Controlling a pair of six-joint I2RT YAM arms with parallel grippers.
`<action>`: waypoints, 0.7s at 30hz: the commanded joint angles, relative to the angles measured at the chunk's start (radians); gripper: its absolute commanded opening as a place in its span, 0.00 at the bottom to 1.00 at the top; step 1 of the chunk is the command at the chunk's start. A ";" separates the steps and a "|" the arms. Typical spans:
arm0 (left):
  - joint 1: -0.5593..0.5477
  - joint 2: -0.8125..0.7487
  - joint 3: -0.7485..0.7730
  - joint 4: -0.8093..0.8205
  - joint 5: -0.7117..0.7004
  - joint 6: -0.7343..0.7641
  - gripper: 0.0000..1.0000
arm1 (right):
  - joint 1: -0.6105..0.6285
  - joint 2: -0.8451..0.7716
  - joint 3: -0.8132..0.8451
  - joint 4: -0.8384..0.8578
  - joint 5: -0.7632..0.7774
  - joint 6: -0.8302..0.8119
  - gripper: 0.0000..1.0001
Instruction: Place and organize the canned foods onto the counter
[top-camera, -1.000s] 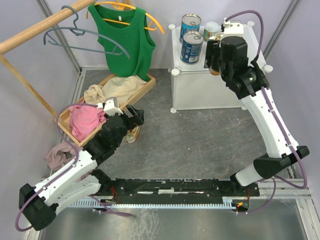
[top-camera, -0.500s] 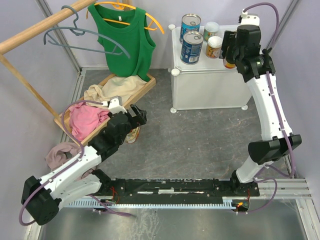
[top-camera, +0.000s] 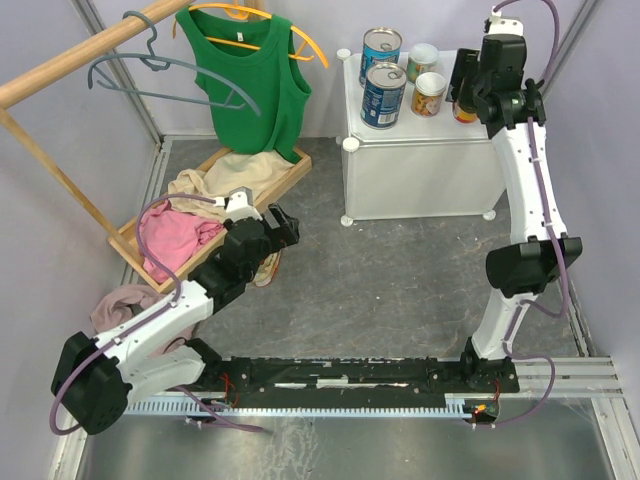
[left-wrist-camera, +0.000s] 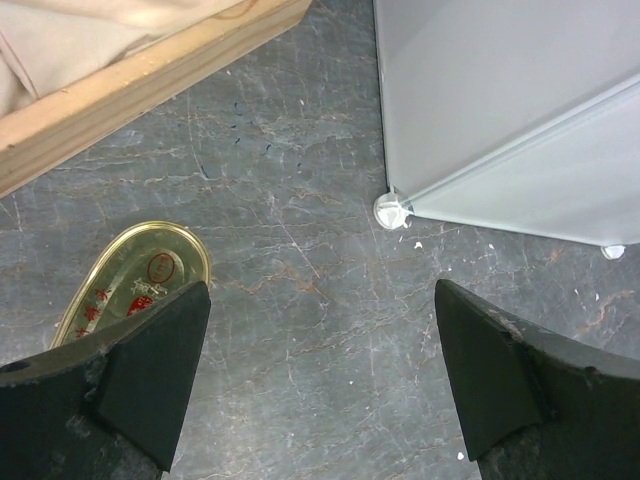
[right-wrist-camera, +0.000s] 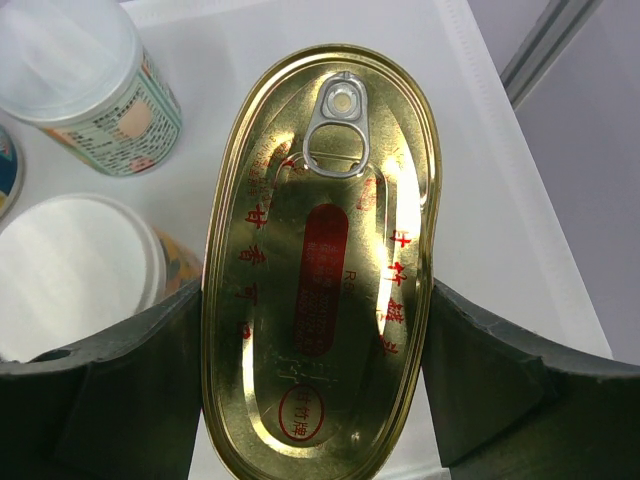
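Two tall blue cans (top-camera: 381, 47) (top-camera: 383, 93) stand on the left of the counter (top-camera: 420, 165). The green-labelled can (top-camera: 423, 60) and the orange-labelled can (top-camera: 431, 94) stand beside them. My right gripper (top-camera: 466, 98) is shut on a flat oval tin (right-wrist-camera: 320, 270) and holds it over the counter top (right-wrist-camera: 500, 180), right of the orange can (right-wrist-camera: 75, 275) and green can (right-wrist-camera: 85, 85). My left gripper (top-camera: 281, 234) is open and empty over the floor. The second oval tin (left-wrist-camera: 135, 280) lies on the floor by its left finger (left-wrist-camera: 150, 380).
A wooden tray (top-camera: 293, 172) of clothes lies left of the counter. A green top (top-camera: 250, 80) hangs on the wooden rail. A cloth (top-camera: 115, 310) lies on the floor at far left. The counter's corner foot (left-wrist-camera: 392, 210) and the tray's edge (left-wrist-camera: 150, 80) lie ahead of the left gripper.
My right arm has carried the oval tin from in front of the small cans to the right side of the counter top. My left gripper has shifted slightly forward.
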 joint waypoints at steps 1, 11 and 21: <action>0.005 0.027 0.043 0.079 0.012 0.014 0.99 | -0.020 0.054 0.134 0.086 -0.026 -0.045 0.01; 0.008 0.100 0.062 0.105 0.030 0.019 0.99 | -0.052 0.198 0.282 0.055 -0.051 -0.090 0.01; 0.014 0.171 0.083 0.134 0.059 0.023 0.99 | -0.086 0.258 0.297 0.083 -0.075 -0.094 0.05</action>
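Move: The right hand already pinches the oval tin above the counter; the free spot on the counter top lies roughly 7 cm ahead, 3 cm to its right and 5 cm below. The orange-labelled can stands about 8 cm left and 1 cm ahead, the green-labelled can 8 cm left and 8 cm ahead, the nearer big blue can some 16 cm left and about level. From the left hand that spot is around 27 cm ahead, 39 cm right and 15 cm higher. Still pinching the oval tin by its long sides, the right hand carries it forward about 6 cm, easing down some 4 cm and a little right onto the free part of the counter, away from the orange-labelled can; most of the reach comes early, then it slows. The open, empty left hand sinks and drifts right and forward, about 3.5 cm in all. ##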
